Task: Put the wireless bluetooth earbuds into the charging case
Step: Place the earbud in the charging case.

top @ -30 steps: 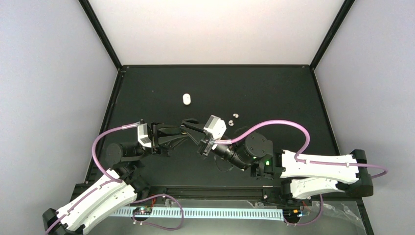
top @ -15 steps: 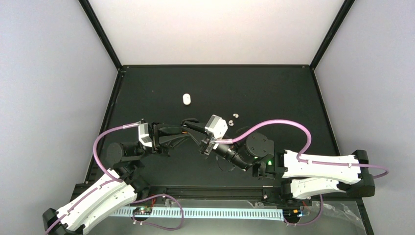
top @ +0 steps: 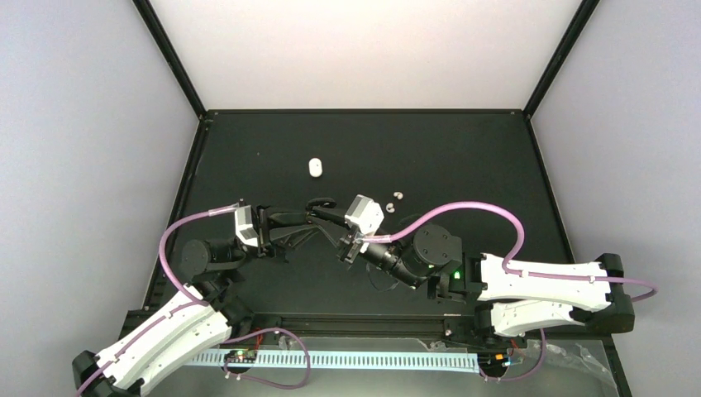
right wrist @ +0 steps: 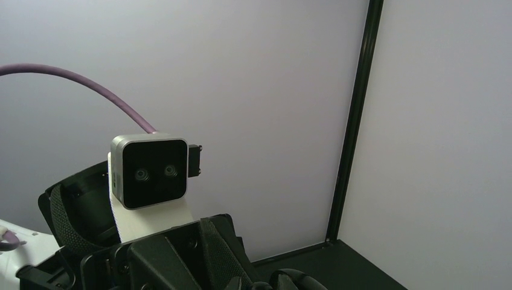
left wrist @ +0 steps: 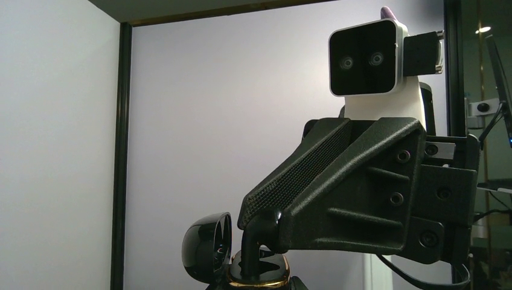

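My left gripper (top: 309,220) is shut on a black charging case (top: 319,203) with a gold rim and holds it above the table. In the left wrist view the case (left wrist: 261,279) sits at the bottom edge with its lid (left wrist: 205,248) swung open to the left. My right gripper (top: 330,217) meets it from the right, shut on a black earbud (left wrist: 258,237) whose stem points down into the case. Two white earbuds (top: 393,202) lie on the table behind the right wrist. The second black earbud is hidden.
A small white oval case (top: 315,168) lies on the black table further back. The table (top: 463,165) has black edge rails and pale walls on three sides. Purple cables loop over both arms.
Both grippers have shifted very slightly, staying joined at the case. Nothing has been let go of or picked up.
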`<state>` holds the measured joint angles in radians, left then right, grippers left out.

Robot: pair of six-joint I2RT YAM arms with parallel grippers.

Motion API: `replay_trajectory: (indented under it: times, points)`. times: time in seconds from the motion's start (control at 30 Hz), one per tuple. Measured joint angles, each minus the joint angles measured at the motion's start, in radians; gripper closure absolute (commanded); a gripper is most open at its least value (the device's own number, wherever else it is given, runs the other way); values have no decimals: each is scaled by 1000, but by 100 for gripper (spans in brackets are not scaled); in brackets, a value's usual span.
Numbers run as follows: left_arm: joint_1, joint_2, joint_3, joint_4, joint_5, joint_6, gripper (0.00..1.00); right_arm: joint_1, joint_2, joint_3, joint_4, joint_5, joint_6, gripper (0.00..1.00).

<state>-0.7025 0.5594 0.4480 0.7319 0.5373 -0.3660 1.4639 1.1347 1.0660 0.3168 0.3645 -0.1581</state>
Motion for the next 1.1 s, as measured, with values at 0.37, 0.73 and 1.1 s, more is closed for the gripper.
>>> replay_trajectory:
  times: [0.37,0.73,1.1]
  points:
    - [0,6,0,0,0,0,99,0,1,9,-31,3,3,80]
    - [0,6,0,0,-9,0,99,0,1,14,-57,34,22,69]
    - [0,11,0,0,-16,0,99,0,-16,23,-87,45,39,62]
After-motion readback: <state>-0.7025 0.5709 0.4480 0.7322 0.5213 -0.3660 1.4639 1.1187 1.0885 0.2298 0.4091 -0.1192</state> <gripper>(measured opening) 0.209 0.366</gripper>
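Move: The right hand has the black earbud standing stem-down between its barely open pads, its middle about 1 cm under the hand point. The charging case is right below, its middle about 3 cm down, with the raised lid some 3 cm ahead of the hand and 2 cm lower. The left hand has the same case in its fingers, practically at its own hand point. The right fingers come off the black earbud's head, opening from nearly shut to over a third while the hand sinks and eases forward, each under 1 cm, and tips a few degrees. It then rises slightly and begins backing off to the right. The left hand keeps its grip and holds the case still beneath. ##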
